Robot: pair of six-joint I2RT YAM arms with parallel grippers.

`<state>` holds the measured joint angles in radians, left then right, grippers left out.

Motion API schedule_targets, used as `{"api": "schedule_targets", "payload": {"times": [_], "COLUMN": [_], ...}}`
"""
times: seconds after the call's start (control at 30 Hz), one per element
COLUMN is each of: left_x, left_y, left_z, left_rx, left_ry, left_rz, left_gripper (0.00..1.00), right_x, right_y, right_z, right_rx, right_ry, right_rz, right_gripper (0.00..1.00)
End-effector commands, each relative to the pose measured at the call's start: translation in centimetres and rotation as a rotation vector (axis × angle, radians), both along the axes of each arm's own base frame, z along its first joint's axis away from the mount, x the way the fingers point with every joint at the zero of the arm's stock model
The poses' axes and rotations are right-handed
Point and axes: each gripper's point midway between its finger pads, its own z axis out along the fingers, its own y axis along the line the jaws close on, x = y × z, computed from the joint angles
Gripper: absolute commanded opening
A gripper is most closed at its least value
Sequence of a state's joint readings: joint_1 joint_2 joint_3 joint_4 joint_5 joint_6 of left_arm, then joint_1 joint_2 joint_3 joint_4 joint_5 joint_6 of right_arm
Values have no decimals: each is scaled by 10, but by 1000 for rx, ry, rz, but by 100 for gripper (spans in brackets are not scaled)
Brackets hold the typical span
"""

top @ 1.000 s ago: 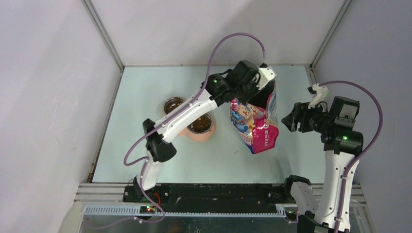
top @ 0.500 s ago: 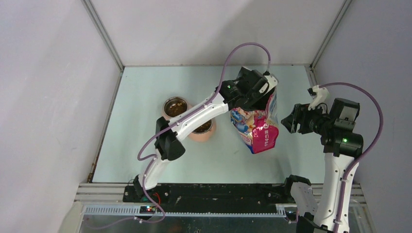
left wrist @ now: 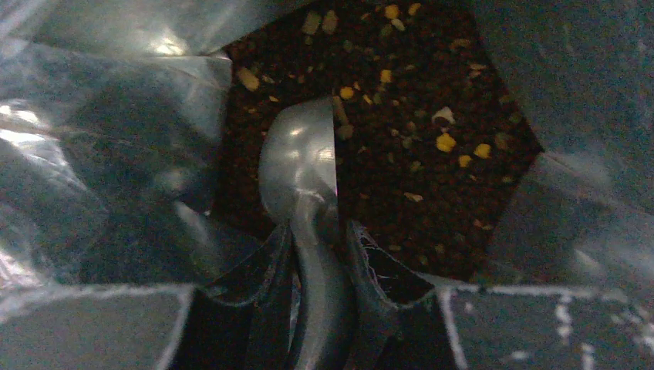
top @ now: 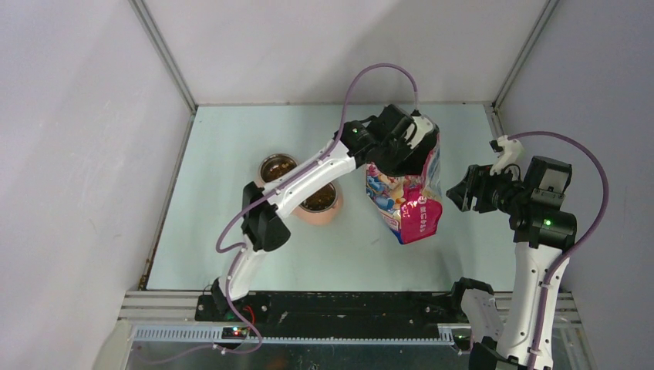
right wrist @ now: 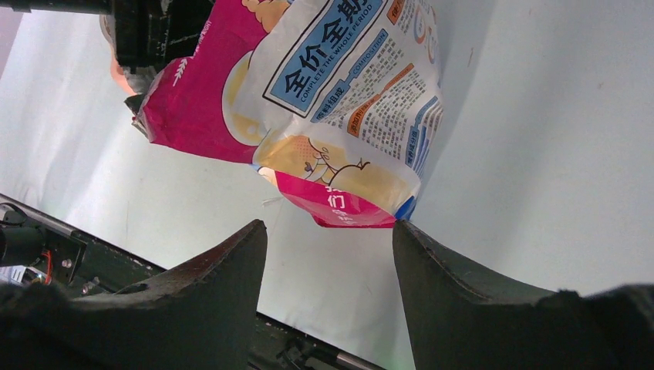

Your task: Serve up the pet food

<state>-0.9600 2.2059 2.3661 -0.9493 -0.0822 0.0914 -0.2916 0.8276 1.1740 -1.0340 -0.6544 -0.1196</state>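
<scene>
The pet food [left wrist: 432, 154] is a dark brown heap of kibble with yellow bits at the bottom of the foil-lined bag. A grey metal scoop [left wrist: 299, 166] rests with its bowl on the heap, and my left gripper [left wrist: 320, 243] is shut on its handle. From above, the left wrist [top: 397, 139] reaches into the mouth of the upright blue-pink bag [top: 409, 204], so its fingers are hidden there. My right gripper [top: 460, 193] hangs open just right of the bag, touching nothing. In the right wrist view the right gripper [right wrist: 330, 231] faces the bag [right wrist: 339, 92].
Left of the bag stand two steel bowls [top: 278, 166] in a peach holder [top: 318, 213], both with dark kibble inside. The left arm's forearm passes over the nearer bowl. Grey walls close in the table on three sides, and a black rail [top: 339, 304] runs along the near edge.
The left wrist has settled deeper into the bag's mouth, still gripping the scoop. The right arm and the bag have stayed put.
</scene>
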Motion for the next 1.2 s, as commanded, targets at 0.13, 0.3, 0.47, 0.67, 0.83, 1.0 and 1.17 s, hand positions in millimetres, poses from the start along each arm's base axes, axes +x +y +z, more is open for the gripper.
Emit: {"api": "schedule_targets", "payload": {"times": [0.13, 0.3, 0.47, 0.67, 0.83, 1.0, 1.17], "left_x": [-87, -94, -81, -55, -42, -29, -15], "left_y": [-15, -9, -1, 16, 28, 43, 56], "left_z": [63, 89, 101, 122, 141, 148, 158], "left_rx": [-286, -403, -447, -519, -594, -657, -730], "left_ry": [337, 446, 445, 421, 439, 509, 555], "left_rz": [-219, -279, -252, -228, -237, -205, -172], "left_gripper": [0, 0, 0, 0, 0, 0, 0], "right_x": [-1, 0, -1, 0, 0, 2, 4], "right_y": [2, 2, 1, -1, -2, -5, -8], "right_z": [6, 7, 7, 6, 6, 4, 2], "right_rx": [15, 21, 18, 9, 4, -3, -8], "right_ry": [-21, -22, -24, -22, -23, -14, -7], "right_rz": [1, -2, -9, -15, -20, -29, -38], "right_gripper": [64, 64, 64, 64, 64, 64, 64]}}
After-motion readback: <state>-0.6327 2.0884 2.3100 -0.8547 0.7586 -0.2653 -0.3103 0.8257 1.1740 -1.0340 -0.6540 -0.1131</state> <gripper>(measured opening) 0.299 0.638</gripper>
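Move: The kibble inside the open bag lies about 3 cm ahead of the left gripper, 4 cm to its right and 10 cm below; that gripper already holds the scoop, down inside the bag mouth. The nearer bowl is roughly 17 cm to the gripper's left and 7 cm back, the other bowl some 28 cm left and level with it, both about 18 cm lower. From the right gripper the kibble is about 14 cm ahead, 10 cm left and 16 cm below. Keep the left gripper's hold on the scoop handle and draw it back about 3 cm, already rising, then go on up with a swing forward again and slightly left, some 9 cm higher in all. Meanwhile turn the wrist around 45 degrees, so the fingers swing from slanting down to pointing right and shallower, lifting the scoop from the kibble towards the bag mouth. ##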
